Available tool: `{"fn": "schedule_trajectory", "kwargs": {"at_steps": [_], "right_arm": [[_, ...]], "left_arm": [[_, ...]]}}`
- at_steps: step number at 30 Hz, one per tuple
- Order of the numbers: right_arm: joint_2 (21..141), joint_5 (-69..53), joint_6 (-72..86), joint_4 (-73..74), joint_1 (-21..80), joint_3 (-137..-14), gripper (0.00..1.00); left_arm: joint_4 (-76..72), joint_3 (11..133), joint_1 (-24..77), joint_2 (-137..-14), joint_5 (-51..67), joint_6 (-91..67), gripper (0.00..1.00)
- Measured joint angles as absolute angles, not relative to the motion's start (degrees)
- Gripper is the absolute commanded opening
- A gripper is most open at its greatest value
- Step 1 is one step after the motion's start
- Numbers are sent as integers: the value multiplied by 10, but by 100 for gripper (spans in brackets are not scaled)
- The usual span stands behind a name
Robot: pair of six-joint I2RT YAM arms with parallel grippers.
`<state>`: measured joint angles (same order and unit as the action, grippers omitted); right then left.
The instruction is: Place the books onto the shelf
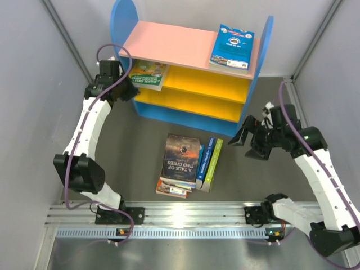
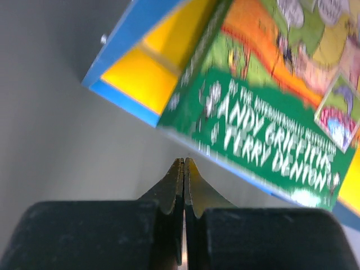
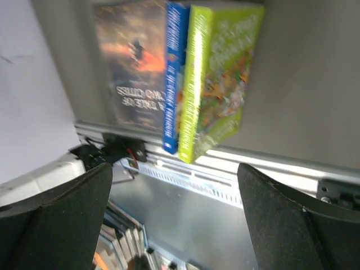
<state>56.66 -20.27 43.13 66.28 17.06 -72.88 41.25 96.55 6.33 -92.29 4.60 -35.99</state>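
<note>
The shelf point(image 1: 125, 22) stands at the back, with blue sides, a pink top and yellow boards. A blue book point(image 1: 232, 48) lies flat on the pink top at the right. A green book point(image 1: 147, 74) point(image 2: 264, 129) rests on the upper yellow board point(image 2: 135, 73) at the left and sticks out past its front. My left gripper point(image 1: 128, 89) point(image 2: 184, 162) is shut and empty, its tip just short of that book's lower edge. On the floor lies a stack topped by the dark "A Tale of Two Cities" point(image 1: 181, 157) point(image 3: 132, 67), with a blue book point(image 1: 206, 154) point(image 3: 174, 73) and a green-yellow book point(image 1: 212, 160) point(image 3: 219, 73) beside it. My right gripper point(image 1: 250, 138) point(image 3: 174, 169) hangs open and empty to the right of them.
Grey walls close in on both sides of the floor. A slotted aluminium rail point(image 1: 185, 216) point(image 3: 225, 169) carrying both arm bases runs along the near edge. Purple cables point(image 1: 109, 50) loop along the arms. More books point(image 1: 171, 188) show under the dark one.
</note>
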Motion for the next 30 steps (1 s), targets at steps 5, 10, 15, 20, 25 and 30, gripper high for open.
{"fn": "schedule_trajectory", "kwargs": {"at_steps": [5, 10, 15, 20, 25, 30], "right_arm": [[549, -230, 426, 637, 171, -599, 90], [546, -258, 428, 590, 175, -543, 89], [577, -260, 433, 538, 203, -543, 86], [632, -237, 437, 492, 244, -540, 78], [668, -207, 441, 456, 261, -525, 67], [685, -200, 448, 416, 263, -497, 59]], "left_arm": [[416, 912, 64, -852, 56, -361, 43], [425, 863, 64, -761, 68, -363, 73], [445, 834, 64, -700, 70, -364, 76], [469, 813, 64, -679, 70, -364, 74], [498, 809, 64, -665, 65, -362, 74], [524, 809, 64, -636, 58, -358, 73]]}}
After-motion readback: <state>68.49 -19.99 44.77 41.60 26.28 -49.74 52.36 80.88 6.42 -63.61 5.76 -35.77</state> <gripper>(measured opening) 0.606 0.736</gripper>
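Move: The lime-green book stands spine up, its middle about 8 cm to the right hand's left, 2 cm back and some 20 cm below. The blue book stands against its left side, about 11 cm left of the hand and 1 cm back; A Tale of Two Cities lies on its stack roughly 19 cm left, level fore and aft. From the left hand the lime-green book is about 27 cm back, 27 cm to the right and 21 cm lower. The lime-green book's spine is what the right hand comes down to: it drops some 8 cm, drawing back slightly, then eases left and forward while sinking about 6 cm more, tipping down 10 degrees and narrowing its wide fingers by a third around the spine's top. The left hand backs straight off the shelved book, rising slightly, and opens wide. ##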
